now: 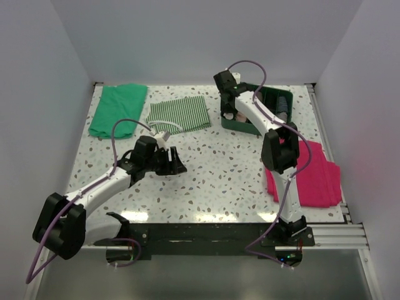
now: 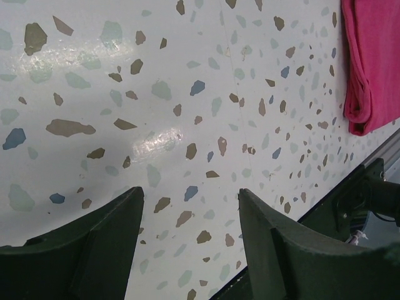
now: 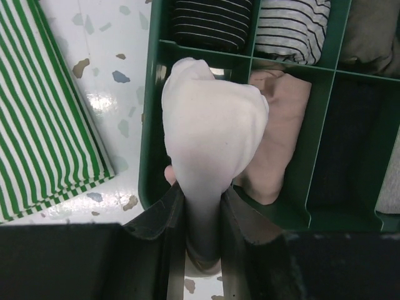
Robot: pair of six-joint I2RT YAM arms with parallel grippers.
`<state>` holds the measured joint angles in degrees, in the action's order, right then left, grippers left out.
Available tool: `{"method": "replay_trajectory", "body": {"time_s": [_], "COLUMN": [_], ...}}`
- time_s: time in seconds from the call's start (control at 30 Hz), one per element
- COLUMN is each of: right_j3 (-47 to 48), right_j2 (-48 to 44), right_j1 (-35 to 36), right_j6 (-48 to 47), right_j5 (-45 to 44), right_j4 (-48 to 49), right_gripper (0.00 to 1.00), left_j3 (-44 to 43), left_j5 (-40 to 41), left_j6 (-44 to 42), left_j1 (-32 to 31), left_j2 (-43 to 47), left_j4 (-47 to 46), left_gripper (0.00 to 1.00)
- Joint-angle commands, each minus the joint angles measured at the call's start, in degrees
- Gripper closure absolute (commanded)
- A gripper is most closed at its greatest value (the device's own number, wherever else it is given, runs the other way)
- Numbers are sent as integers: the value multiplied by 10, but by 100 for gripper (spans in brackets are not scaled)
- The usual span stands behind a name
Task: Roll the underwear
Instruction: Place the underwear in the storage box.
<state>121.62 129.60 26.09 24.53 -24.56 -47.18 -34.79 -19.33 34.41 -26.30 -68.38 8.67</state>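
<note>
The underwear is a pale pink, almost white roll, pinched at its near end by my right gripper, which is shut on it. The roll hangs over the left compartment of a green divided bin, at the bin's near-left corner. From above, my right gripper is at the left end of the bin at the back of the table. My left gripper hovers low over bare speckled tabletop left of centre; its fingers stand wide apart with nothing between them.
The bin holds other rolls: black striped, grey striped, a beige one. A green-and-white striped cloth lies left of the bin, a plain green cloth at far left. A magenta cloth lies near the right edge.
</note>
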Motion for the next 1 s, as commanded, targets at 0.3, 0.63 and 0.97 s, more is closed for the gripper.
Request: {"method": "replay_trajectory", "body": {"time_s": [0.3, 0.63, 0.97], "right_j3": [88, 89, 123], "right_j2": [51, 84, 106], "right_j1": [-11, -14, -14], "right_j6": [-41, -67, -99], "right_j5": [10, 35, 57], "right_j4": [-21, -38, -85], "right_gripper": [100, 100, 100], "left_j3": [2, 2, 3], "left_j5": [-9, -11, -13], "left_j6": [-20, -23, -25], "left_j1": [2, 3, 2], "left_j2": [-19, -31, -34], "left_j4": [-18, -16, -17], "left_gripper": [34, 35, 35]}}
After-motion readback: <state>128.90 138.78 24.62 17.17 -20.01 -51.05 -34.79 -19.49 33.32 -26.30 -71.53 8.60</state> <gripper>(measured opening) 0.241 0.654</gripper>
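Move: The rolled white underwear is held by its near end in the right hand, above the box's empty near-left compartment, whose middle lies about 4 cm ahead and 7 cm below. The pink roll is about 5 cm to the right of that compartment, level with it. The black striped roll is some 13 cm ahead of the hand, and the green-striped cloth 19 cm to its left. From the left hand the compartment is roughly 27 cm ahead and 19 cm right. The rolled underwear, still pinched between the right fingers, is first carried a bit over 1 cm forward, then lowered about 5 cm into the near-left compartment, left of the pink roll, easing back slightly on the way. The wrist tips down and turns counter-clockwise, each by under 10 degrees, and the grip stays shut. The empty left hand sinks about 1.5 cm. ##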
